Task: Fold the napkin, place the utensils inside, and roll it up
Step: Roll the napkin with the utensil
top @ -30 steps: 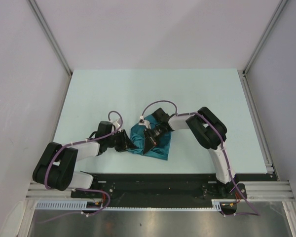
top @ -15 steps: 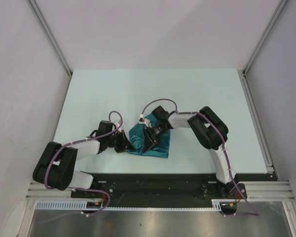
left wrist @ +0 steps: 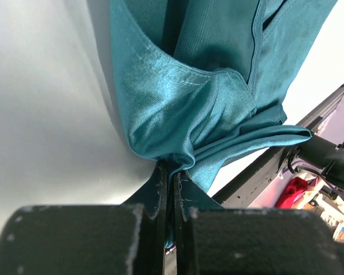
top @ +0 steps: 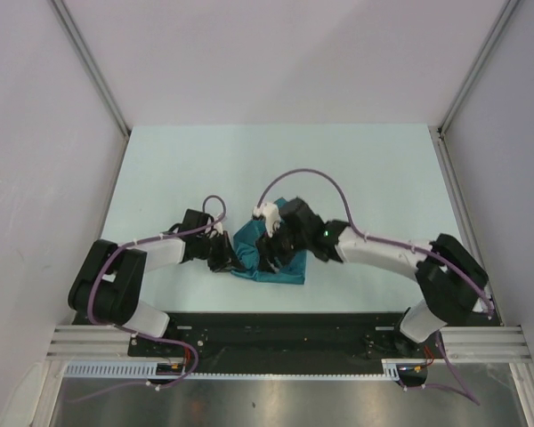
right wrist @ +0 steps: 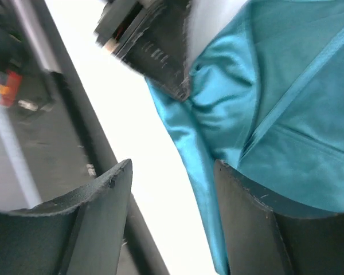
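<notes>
The teal napkin (top: 265, 255) lies bunched and folded near the front middle of the table. It fills the left wrist view (left wrist: 200, 97) and shows in the right wrist view (right wrist: 275, 103). My left gripper (top: 224, 256) is shut on the napkin's left edge, cloth pinched between its fingers (left wrist: 160, 195). My right gripper (top: 272, 256) is open over the napkin's near part, one finger (right wrist: 246, 212) against the cloth and one (right wrist: 97, 212) over bare table. The spoon is not in view.
The table's front edge with a black rail (top: 294, 320) runs just in front of the napkin. Grey walls stand at the left, right and back. Purple cables (top: 303, 178) loop above the right arm.
My right arm has swung its elbow out to the right and stretched low across the table. Its gripper stays over the napkin. The left gripper keeps its hold and has hardly moved.
</notes>
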Available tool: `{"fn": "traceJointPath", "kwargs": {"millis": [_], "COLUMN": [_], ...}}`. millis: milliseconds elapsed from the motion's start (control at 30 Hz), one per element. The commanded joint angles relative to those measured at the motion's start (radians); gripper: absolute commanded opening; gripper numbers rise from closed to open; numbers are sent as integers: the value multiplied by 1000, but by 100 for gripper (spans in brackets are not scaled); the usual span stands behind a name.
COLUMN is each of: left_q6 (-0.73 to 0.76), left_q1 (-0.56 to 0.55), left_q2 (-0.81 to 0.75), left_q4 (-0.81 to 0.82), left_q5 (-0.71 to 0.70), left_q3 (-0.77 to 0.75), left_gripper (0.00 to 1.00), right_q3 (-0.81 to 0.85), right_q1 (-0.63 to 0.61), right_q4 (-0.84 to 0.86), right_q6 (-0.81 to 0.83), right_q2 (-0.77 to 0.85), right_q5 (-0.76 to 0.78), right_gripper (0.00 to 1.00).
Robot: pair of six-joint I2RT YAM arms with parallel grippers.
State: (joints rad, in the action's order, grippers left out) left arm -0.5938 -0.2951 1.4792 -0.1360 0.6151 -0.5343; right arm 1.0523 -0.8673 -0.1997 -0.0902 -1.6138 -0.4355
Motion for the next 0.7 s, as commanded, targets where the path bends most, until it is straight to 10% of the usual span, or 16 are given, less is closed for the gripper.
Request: {"fn": "traceJointPath", "kwargs": {"millis": [0,333,667], "left_q6": [89,100,135], "left_q1": [20,47,63], "left_q2": [44,115,147], "left_q4": [-100,-114,-166], "left_q5": [26,121,149], "left_q3": [-78,-96,-135], "left_gripper": [0,0,0], "right_q3": [-201,-203,-186], "right_q1": [-198,-469,-498], "right_q4": [285,488,528], "right_q6": [78,227,299], "right_q2": [103,-34,-164], "right_q5": [513,1023,1048], "right_gripper": [64,64,61]}}
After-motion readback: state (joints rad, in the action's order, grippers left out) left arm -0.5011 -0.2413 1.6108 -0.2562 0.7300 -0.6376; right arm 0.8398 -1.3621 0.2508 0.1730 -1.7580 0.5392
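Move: The napkin's near edge lies about 3 cm back, 2 cm left and 9 cm below the open right hand. The napkin corner pinched by the left gripper is some 7 cm left and 1 cm back of the right hand, also about 9 cm down; the flat far corner lies about 14 cm ahead and 2 cm right, 9 cm down. From the left hand, the near edge's middle stretch is some 5 cm right and 2 cm back, level with it. Back and down the right hand swings first, roughly 4 cm each way, then eases left and a little forward while sinking to about 6 cm below its start, over the napkin's near edge. Its wrist turns some 45 degrees, bringing fingers that pointed left and down round to forward-left and down; they stay open. The left hand stays put, still pinching its corner, and tilts slightly. ##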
